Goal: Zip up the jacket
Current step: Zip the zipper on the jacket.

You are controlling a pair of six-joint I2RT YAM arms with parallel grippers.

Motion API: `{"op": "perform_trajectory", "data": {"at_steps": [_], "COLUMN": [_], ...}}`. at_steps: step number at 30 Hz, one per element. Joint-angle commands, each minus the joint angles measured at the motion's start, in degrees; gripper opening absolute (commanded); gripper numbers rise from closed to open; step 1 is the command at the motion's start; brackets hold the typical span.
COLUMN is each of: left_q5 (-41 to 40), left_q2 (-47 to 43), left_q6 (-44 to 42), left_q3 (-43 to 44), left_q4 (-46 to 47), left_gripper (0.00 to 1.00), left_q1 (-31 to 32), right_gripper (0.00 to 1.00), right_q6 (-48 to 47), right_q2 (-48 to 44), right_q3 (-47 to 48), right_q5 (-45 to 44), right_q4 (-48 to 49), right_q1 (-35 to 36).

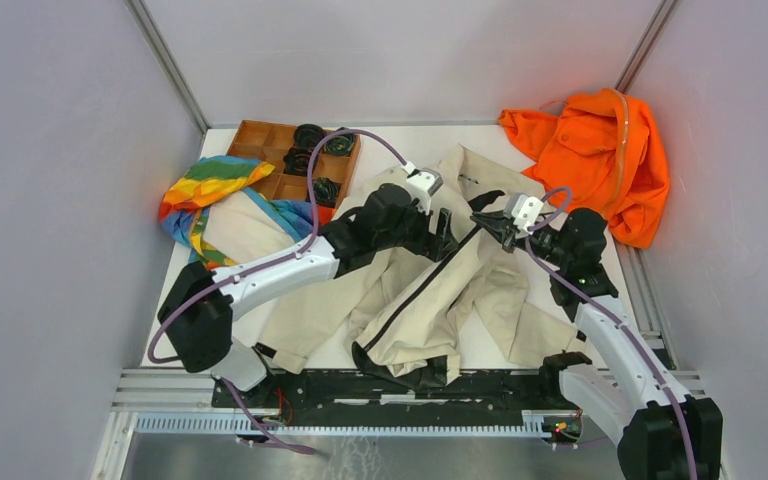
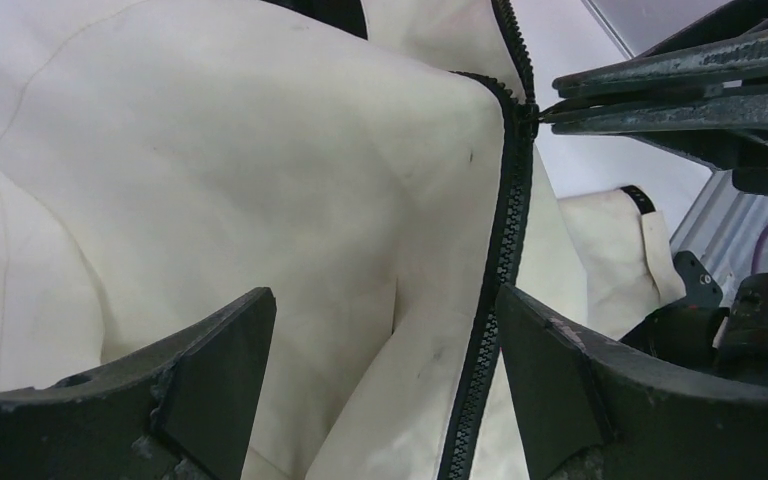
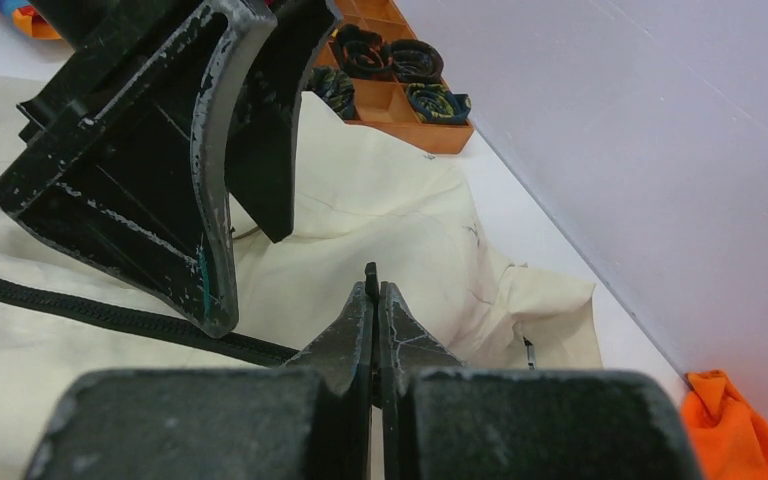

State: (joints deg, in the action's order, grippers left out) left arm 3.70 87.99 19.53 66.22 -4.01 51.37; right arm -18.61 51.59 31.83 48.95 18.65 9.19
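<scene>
The beige jacket (image 1: 430, 300) lies spread over the middle of the table, its dark zipper (image 1: 415, 295) running diagonally down its front. My right gripper (image 1: 490, 222) is shut on the zipper pull (image 3: 370, 273) near the top of the closed part. In the left wrist view the right fingers (image 2: 660, 100) pinch the slider (image 2: 530, 112). My left gripper (image 1: 447, 240) hovers just left of the zipper, open. Between its fingertips (image 2: 210, 370) are only a fold of jacket cloth (image 2: 260, 180) and the zipper teeth (image 2: 500, 260); neither is gripped. In the right wrist view the left gripper (image 3: 160, 150) hangs over the zipper (image 3: 110, 315).
A bright orange garment (image 1: 600, 160) lies at the back right corner. A rainbow-striped cloth (image 1: 210, 190) sits at the left beside a wooden tray (image 1: 260, 140) holding dark rolled items (image 1: 310, 135). Grey walls close in three sides of the table.
</scene>
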Motion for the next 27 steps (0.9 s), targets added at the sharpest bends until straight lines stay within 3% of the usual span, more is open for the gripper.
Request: {"op": "perform_trajectory", "data": {"at_steps": [1, 9, 15, 17, 19, 23, 27], "left_q5": [4.4, 12.8, 16.8, 17.2, 18.1, 19.0, 19.9], "left_q2": [1.1, 3.7, 8.7, 10.4, 11.7, 11.5, 9.8], "left_q6": [-0.1, 5.1, 8.0, 8.8, 9.5, 10.6, 10.4], "left_q3": [1.5, 0.7, 2.8, 4.0, 5.0, 4.8, 4.5], "left_q4": [4.6, 8.4, 8.0, 6.6, 5.1, 2.2, -5.6], "left_gripper": [0.87, 0.82, 0.69, 0.60, 0.45, 0.06, 0.02], "left_q1": [-0.4, -1.3, -1.4, -1.5, -1.9, -2.8, -4.0], "right_gripper": [0.00, 0.00, 0.00, 0.00, 0.00, 0.00, 0.00], "right_q6": [1.9, 2.3, 2.6, 2.6, 2.6, 2.6, -1.3], "right_q2": [-0.8, -0.6, -0.6, -0.5, -0.4, 0.6, 4.8], "right_q3": [-0.5, -0.9, -1.1, -1.1, -1.2, -1.2, 2.7], "right_q5": [0.8, 0.8, 0.6, 0.5, 0.1, -4.2, -11.7], "right_q4": [3.2, 3.6, 4.0, 4.0, 3.9, 4.2, 2.7], "right_q1": [-0.1, -0.1, -0.1, -0.1, -0.1, -0.1, -1.1]}}
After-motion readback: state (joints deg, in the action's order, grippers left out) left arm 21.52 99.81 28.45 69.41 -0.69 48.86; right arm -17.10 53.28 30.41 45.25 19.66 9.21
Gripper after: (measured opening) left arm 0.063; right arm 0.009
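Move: The zipped stretch of the zipper just below the slider is my left hand's target, some 4 cm to its right, 2 cm back and 5 cm lower. The slider, whose pull my right fingers already hold, sits about 4 cm ahead and 5 cm right of my left hand, slightly higher. A black lining patch is roughly 8 cm ahead, 8 cm right and 6 cm below. From my right hand, that stretch is about 6 cm back, 2 cm left and 7 cm down. I bring my open left hand down about 5 cm and some 4 cm to the right, easing slightly back, onto the closed zipper below the slider. My wrist turns nearly 20 degrees on the way, and my fingers shut late to pinch the zipper band with its cloth. My right hand keeps its pinch on the pull, nearly still, then at the very end starts down and forward by a centimetre or two. ##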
